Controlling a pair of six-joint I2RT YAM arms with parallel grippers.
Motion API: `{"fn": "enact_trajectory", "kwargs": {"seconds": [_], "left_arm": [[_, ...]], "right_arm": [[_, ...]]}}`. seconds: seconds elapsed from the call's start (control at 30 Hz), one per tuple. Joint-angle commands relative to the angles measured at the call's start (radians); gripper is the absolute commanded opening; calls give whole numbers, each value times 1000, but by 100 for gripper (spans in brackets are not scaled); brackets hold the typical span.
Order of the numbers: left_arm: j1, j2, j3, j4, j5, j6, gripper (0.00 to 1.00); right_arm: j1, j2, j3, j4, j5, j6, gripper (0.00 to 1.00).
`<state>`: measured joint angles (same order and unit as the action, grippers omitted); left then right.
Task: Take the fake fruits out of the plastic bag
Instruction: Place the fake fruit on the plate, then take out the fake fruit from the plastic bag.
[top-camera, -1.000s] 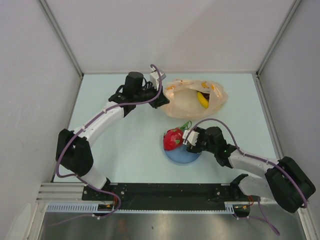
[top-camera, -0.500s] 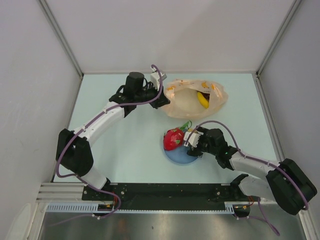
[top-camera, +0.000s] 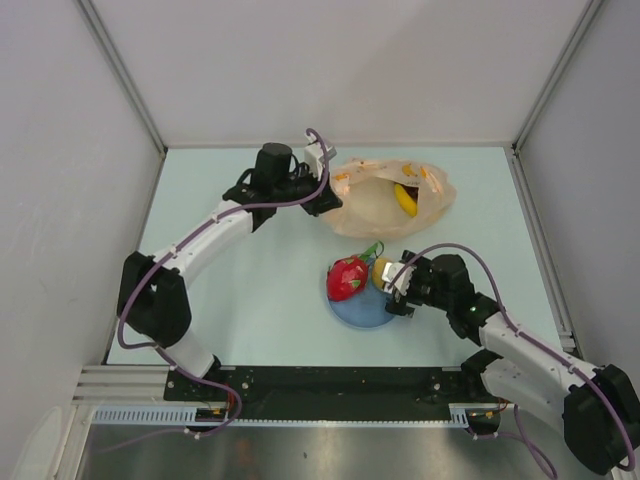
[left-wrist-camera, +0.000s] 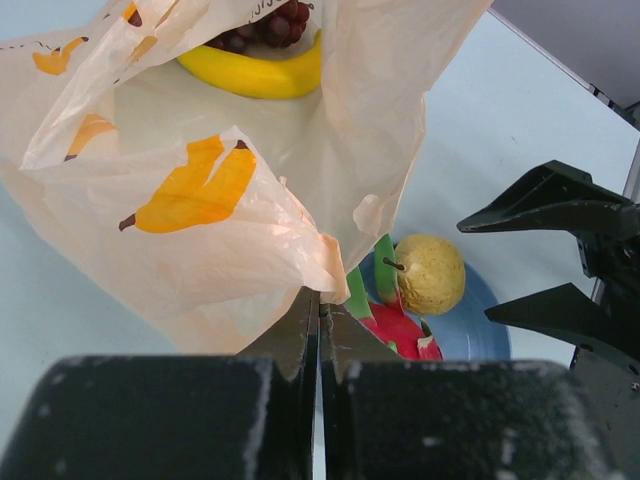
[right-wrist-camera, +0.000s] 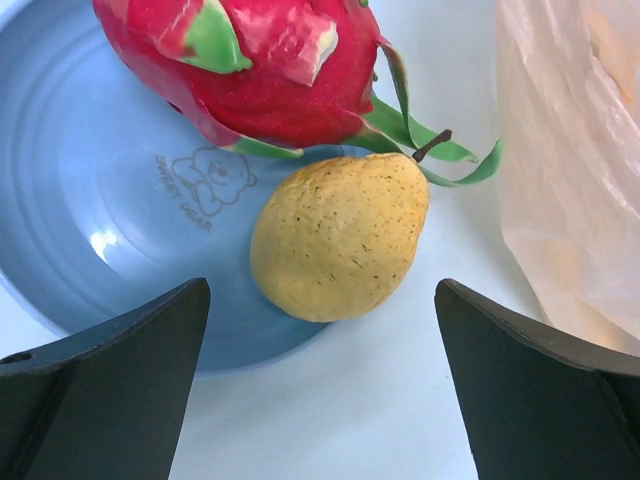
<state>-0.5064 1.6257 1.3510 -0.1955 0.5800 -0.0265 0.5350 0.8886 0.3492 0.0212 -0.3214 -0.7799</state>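
The peach plastic bag (top-camera: 391, 196) lies at the back of the table with its mouth facing left. My left gripper (top-camera: 324, 201) is shut on the bag's edge (left-wrist-camera: 330, 255), jaws pressed together (left-wrist-camera: 320, 298). Inside the bag I see a yellow banana (left-wrist-camera: 256, 70) and dark purple grapes (left-wrist-camera: 272, 24). The red dragon fruit (right-wrist-camera: 250, 70) and a yellow-orange speckled fruit (right-wrist-camera: 340, 236) rest side by side on the blue plate (right-wrist-camera: 90, 210). My right gripper (right-wrist-camera: 322, 290) stands wide open just to the right of the yellow fruit, holding nothing.
The blue plate (top-camera: 362, 313) sits in front of the bag, between the two arms. White walls close off the table at the back and on both sides. The right gripper's black fingers (left-wrist-camera: 560, 200) show beyond the plate in the left wrist view.
The right gripper has opened fully and drawn back to the right, leaving the yellow-orange fruit on the plate beside the dragon fruit. The left gripper still holds the bag's edge.
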Motion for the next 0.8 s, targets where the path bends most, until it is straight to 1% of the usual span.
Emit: {"fn": "enact_trajectory", "kwargs": {"seconds": [0.0, 0.03, 0.07, 0.1, 0.13, 0.17, 0.2, 0.23, 0.27, 0.3, 0.33, 0.37, 0.4, 0.43, 0.47, 0.5, 0.6, 0.67, 0.73, 0.77], "left_arm": [[-6, 17, 49, 27, 17, -1, 0], [-6, 19, 51, 24, 14, -1, 0], [-7, 19, 51, 21, 11, 0, 0], [-7, 20, 51, 18, 8, 7, 0], [-11, 22, 56, 8, 7, 11, 0], [-11, 23, 57, 7, 6, 17, 0], [-12, 23, 59, 4, 4, 20, 0], [-15, 26, 60, 5, -2, 22, 0], [-18, 28, 63, 8, 0, 25, 0], [-20, 29, 65, 8, -2, 25, 0], [-26, 34, 69, 11, -3, 25, 0], [-27, 37, 74, 11, -3, 23, 0], [-32, 39, 77, 14, -3, 25, 0], [-35, 40, 88, 16, -5, 23, 0], [-37, 39, 92, 15, -5, 25, 0], [-44, 39, 99, 14, -6, 23, 0], [-53, 33, 115, 22, -3, 22, 0], [-57, 31, 114, 25, -6, 22, 0], [-58, 28, 105, 27, -6, 22, 0], [-58, 26, 100, 27, -5, 20, 0]], "right_arm": [[-29, 19, 73, -32, -42, 62, 100], [-32, 44, 108, 26, -4, 118, 100], [-55, 71, 158, 70, 24, 262, 100], [-75, 146, 212, 65, 4, 316, 100], [-93, 180, 329, 60, -11, 379, 100], [-107, 208, 377, 71, -1, 469, 100], [-107, 261, 417, 91, 13, 505, 98], [-107, 283, 492, 126, 28, 519, 96], [-106, 312, 522, 141, 47, 524, 93], [-102, 366, 555, 155, 59, 519, 85], [-105, 404, 582, 178, 71, 516, 81], [-106, 438, 632, 183, 99, 499, 74], [-112, 514, 655, 180, 114, 490, 70], [-113, 548, 675, 163, 131, 479, 67], [-121, 578, 709, 151, 162, 467, 60], [-130, 608, 715, 140, 176, 440, 56], [-161, 668, 717, 77, 203, 413, 46], [-179, 699, 715, -12, 219, 422, 39], [-205, 716, 706, -113, 222, 435, 36], [-210, 728, 703, -136, 234, 442, 36]]}}
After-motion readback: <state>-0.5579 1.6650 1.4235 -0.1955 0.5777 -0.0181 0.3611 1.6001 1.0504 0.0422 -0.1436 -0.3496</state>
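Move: The banana in the open bag lies some 24 cm ahead of the right hand, about 4 cm to its right and 6 cm lower, with the grapes just beyond at about 27 cm ahead and 6 cm right. Close by, the pear sits on the plate 3 cm ahead and 2 cm left, the dragon fruit 2 cm ahead and 11 cm left, both some 3 cm lower. From the left hand, the banana is about 10 cm ahead, 18 cm right and 20 cm down. Leaving the pear, the right hand swings forward about 19 cm in an arch, climbing some 16 cm over the bag's near side and then dropping about 11 cm into its mouth towards the banana, turning some 30 degrees clockwise while the wide-open fingers draw in to a little over a third. The left hand keeps its shut fingers on the raised bag edge and carries that edge a few centimetres to the right, dipping slightly before rising a little. ##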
